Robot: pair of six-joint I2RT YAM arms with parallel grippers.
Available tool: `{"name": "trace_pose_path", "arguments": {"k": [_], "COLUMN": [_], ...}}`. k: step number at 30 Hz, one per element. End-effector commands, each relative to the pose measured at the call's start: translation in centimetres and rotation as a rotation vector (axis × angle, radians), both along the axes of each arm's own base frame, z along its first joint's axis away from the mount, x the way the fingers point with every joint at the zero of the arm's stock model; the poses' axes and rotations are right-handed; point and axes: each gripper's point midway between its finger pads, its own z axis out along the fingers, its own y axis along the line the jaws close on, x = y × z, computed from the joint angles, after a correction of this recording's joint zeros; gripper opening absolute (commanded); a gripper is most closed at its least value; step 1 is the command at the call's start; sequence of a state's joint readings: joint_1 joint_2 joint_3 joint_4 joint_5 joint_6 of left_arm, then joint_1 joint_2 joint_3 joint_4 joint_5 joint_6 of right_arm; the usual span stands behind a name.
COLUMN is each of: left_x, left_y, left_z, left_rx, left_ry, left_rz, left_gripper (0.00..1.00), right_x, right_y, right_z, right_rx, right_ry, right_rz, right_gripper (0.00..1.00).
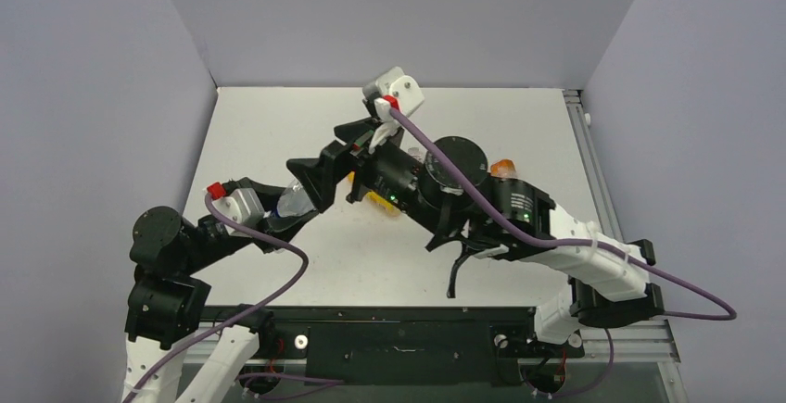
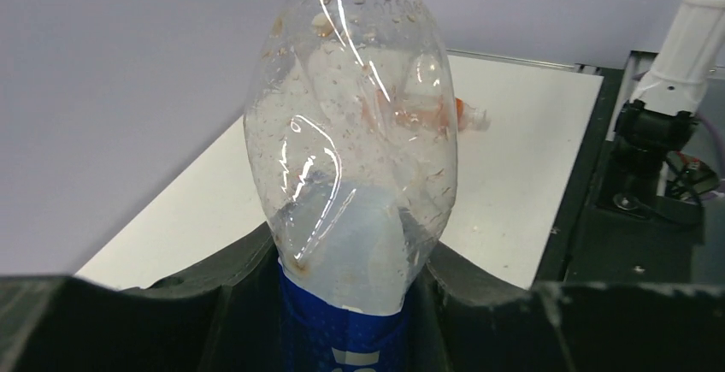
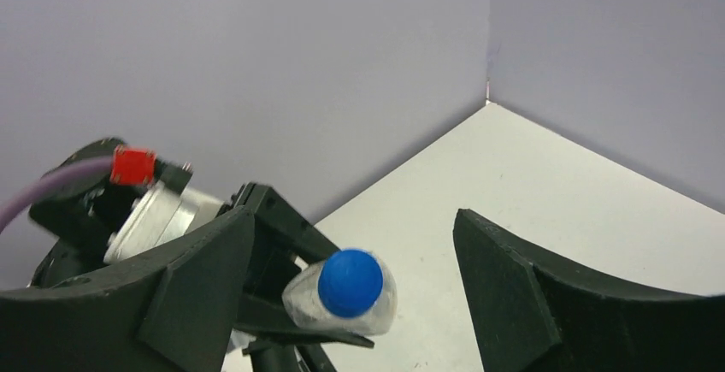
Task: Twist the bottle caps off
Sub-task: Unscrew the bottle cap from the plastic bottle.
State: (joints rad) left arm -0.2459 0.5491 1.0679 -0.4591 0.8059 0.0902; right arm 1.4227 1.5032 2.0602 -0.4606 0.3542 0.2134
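Observation:
My left gripper (image 2: pixel 350 304) is shut on the blue-labelled lower body of a clear Pepsi bottle (image 2: pixel 359 132) and holds it off the table, neck pointing away. In the top view that bottle (image 1: pixel 293 205) lies tilted in the left gripper (image 1: pixel 311 186). Its blue cap (image 3: pixel 350 282) faces the right wrist camera. My right gripper (image 3: pixel 355 227) is open, its black fingers (image 3: pixel 513 286) standing wide on either side of the cap without touching it. In the top view the right gripper (image 1: pixel 358 155) meets the bottle's neck end at mid-table.
An orange drink bottle (image 1: pixel 503 168) lies on the white table (image 1: pixel 278 116) behind the right arm, also visible as an orange bottle (image 2: pixel 466 115) past the held one. A yellow bottle (image 1: pixel 380 202) shows partly under the right arm. Grey walls enclose the table.

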Motion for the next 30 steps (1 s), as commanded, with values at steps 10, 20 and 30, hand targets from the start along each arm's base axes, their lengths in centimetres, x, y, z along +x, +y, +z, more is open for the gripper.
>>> {"name": "trace_pose_path", "arguments": {"k": [10, 20, 30], "left_x": [1.6, 1.1, -3.7], "left_y": [1.7, 1.3, -1.8], "left_z": [0.9, 2.1, 5.7], "left_rx": [0.017, -0.051, -0.214], "left_ry": [-0.11, -0.069, 0.124], "left_rz": [0.138, 0.117, -0.187], "left_gripper": [0.12, 0.12, 0.12], "right_x": [1.7, 1.9, -5.9], "right_y": [2.5, 1.5, -0.9], "right_z": [-2.3, -1.8, 3.0], "right_rx": [-0.035, 0.004, 0.042], "right_ry": [0.097, 0.101, -0.16], "right_rz": [-0.082, -0.044, 0.43], "right_gripper": [0.5, 0.0, 0.0]}}
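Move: The Pepsi bottle's blue cap lies about 5 cm below the right hand, some 3 cm to its left and 2 cm ahead. The bottle's middle is roughly 14 cm below the hand, 3 cm left and 1 cm ahead. The yellow bottle lies far below on the table, around 28 cm ahead and 7 cm to the right. From the left hand, which already grips the bottle, the cap is about 10 cm above, 1 cm ahead and level sideways. The right fingers close on the blue cap and pinch it, after the hand has come down about 5 cm, 4 cm left and slightly forward onto it. Gripping the cap, the hand then starts back and up, turning some 15 degrees counter-clockwise. The left hand keeps its grip on the bottle, eases forward-left a little, then draws back, right and up, turning about 10 degrees clockwise against the cap. ##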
